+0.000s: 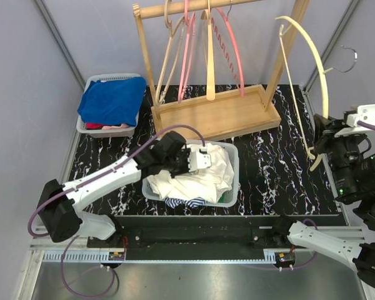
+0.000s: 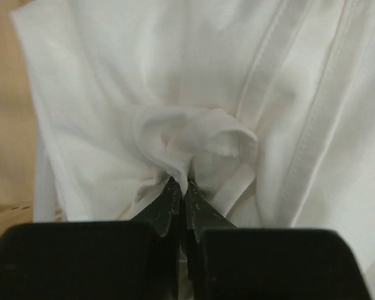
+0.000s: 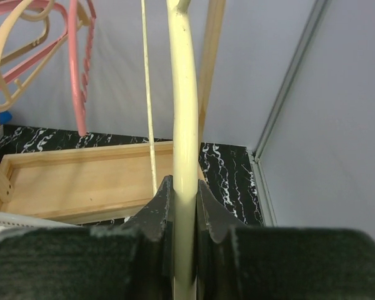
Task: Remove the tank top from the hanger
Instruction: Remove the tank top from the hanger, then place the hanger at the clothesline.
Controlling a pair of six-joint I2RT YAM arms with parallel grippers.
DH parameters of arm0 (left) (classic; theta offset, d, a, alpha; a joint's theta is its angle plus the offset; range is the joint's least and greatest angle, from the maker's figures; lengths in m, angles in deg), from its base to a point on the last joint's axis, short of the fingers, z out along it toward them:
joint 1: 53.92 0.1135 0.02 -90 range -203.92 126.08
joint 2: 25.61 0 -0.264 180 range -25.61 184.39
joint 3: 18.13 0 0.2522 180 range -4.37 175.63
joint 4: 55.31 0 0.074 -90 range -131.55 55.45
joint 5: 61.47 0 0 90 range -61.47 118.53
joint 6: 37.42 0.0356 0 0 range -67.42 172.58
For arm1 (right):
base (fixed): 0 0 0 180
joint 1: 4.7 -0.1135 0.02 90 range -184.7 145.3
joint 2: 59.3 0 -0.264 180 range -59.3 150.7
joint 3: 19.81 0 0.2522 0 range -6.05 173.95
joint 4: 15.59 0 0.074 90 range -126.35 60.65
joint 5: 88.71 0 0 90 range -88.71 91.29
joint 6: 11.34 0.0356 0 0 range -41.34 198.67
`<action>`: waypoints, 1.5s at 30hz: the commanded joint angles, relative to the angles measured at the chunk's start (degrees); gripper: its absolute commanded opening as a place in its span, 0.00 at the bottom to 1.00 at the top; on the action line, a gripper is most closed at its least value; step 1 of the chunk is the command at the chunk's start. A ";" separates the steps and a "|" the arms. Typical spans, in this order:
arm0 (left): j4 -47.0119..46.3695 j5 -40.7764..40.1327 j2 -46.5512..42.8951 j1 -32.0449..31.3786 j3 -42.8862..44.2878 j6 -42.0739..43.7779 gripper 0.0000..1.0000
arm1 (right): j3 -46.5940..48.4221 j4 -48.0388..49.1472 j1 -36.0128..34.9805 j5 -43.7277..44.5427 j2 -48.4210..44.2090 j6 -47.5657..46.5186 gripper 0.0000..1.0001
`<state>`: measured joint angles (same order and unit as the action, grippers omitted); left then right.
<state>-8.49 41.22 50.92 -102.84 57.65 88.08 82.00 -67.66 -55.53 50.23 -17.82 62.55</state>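
Observation:
The white tank top (image 1: pixel 214 172) lies bunched in a grey basket (image 1: pixel 235 164) at the middle of the table, on top of other clothes. My left gripper (image 1: pixel 199 157) is down in the basket, shut on a pinched fold of the tank top (image 2: pixel 194 134); the left wrist view shows the black fingertips (image 2: pixel 182 181) pressed together on the cloth. The cream hanger (image 1: pixel 319 62) is held up at the right, with no cloth on it. My right gripper (image 1: pixel 319 142) is shut on the hanger's arm (image 3: pixel 184 94), which runs up between the jaws (image 3: pixel 182 184).
A wooden rack (image 1: pixel 215 115) stands at the back with several pink and wooden hangers (image 1: pixel 187 50) on its rail. A second basket with blue cloth (image 1: pixel 112 100) sits at the back left. Grey walls close in on both sides.

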 commanded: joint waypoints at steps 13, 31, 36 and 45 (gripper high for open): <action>-0.98 -8.65 12.33 -4.60 -8.76 -4.74 0.99 | 3.01 -4.67 0.12 6.69 8.00 13.74 0.00; 20.99 0.40 -8.59 -2.58 24.80 -10.89 0.99 | 18.27 -5.47 0.38 8.71 20.29 9.88 0.00; 21.79 3.13 -7.71 -1.88 40.85 -14.32 0.99 | 21.19 -5.38 6.16 0.56 26.63 10.75 0.00; 23.10 1.82 -6.39 1.73 63.39 -15.99 0.99 | 25.15 -6.08 24.26 -21.42 35.78 15.68 0.00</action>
<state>14.65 42.75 44.89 -102.01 114.81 73.48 104.56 -75.79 -36.21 39.37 17.45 75.48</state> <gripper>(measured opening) 0.985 0.146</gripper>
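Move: The left hand holds the tank top over the laundry basket, whose middle is about 1 cm back, 1 cm right and 12 cm below. The striped shirt peeks out 11 cm back and 10 below; the rack's tray is some 23 cm ahead, 11 right, 14 below. The right hand grips the emptied hanger; the rail's free stretch is roughly 28 cm ahead, 12 left, 15 above, with a pink hanger 26 ahead and 22 left, about level with the hand. The left fingers, shut on the white tank top, press down with it about 8 cm into the basket, spring wide open to let go, then climb empty some 40 cm, swinging up from a steep slant to nearly level. The right hand keeps its grip on the bare hanger, dips 4 cm and recovers, then carries it about 13 cm forward and 6 left towards the rack's right end, tipping down. ##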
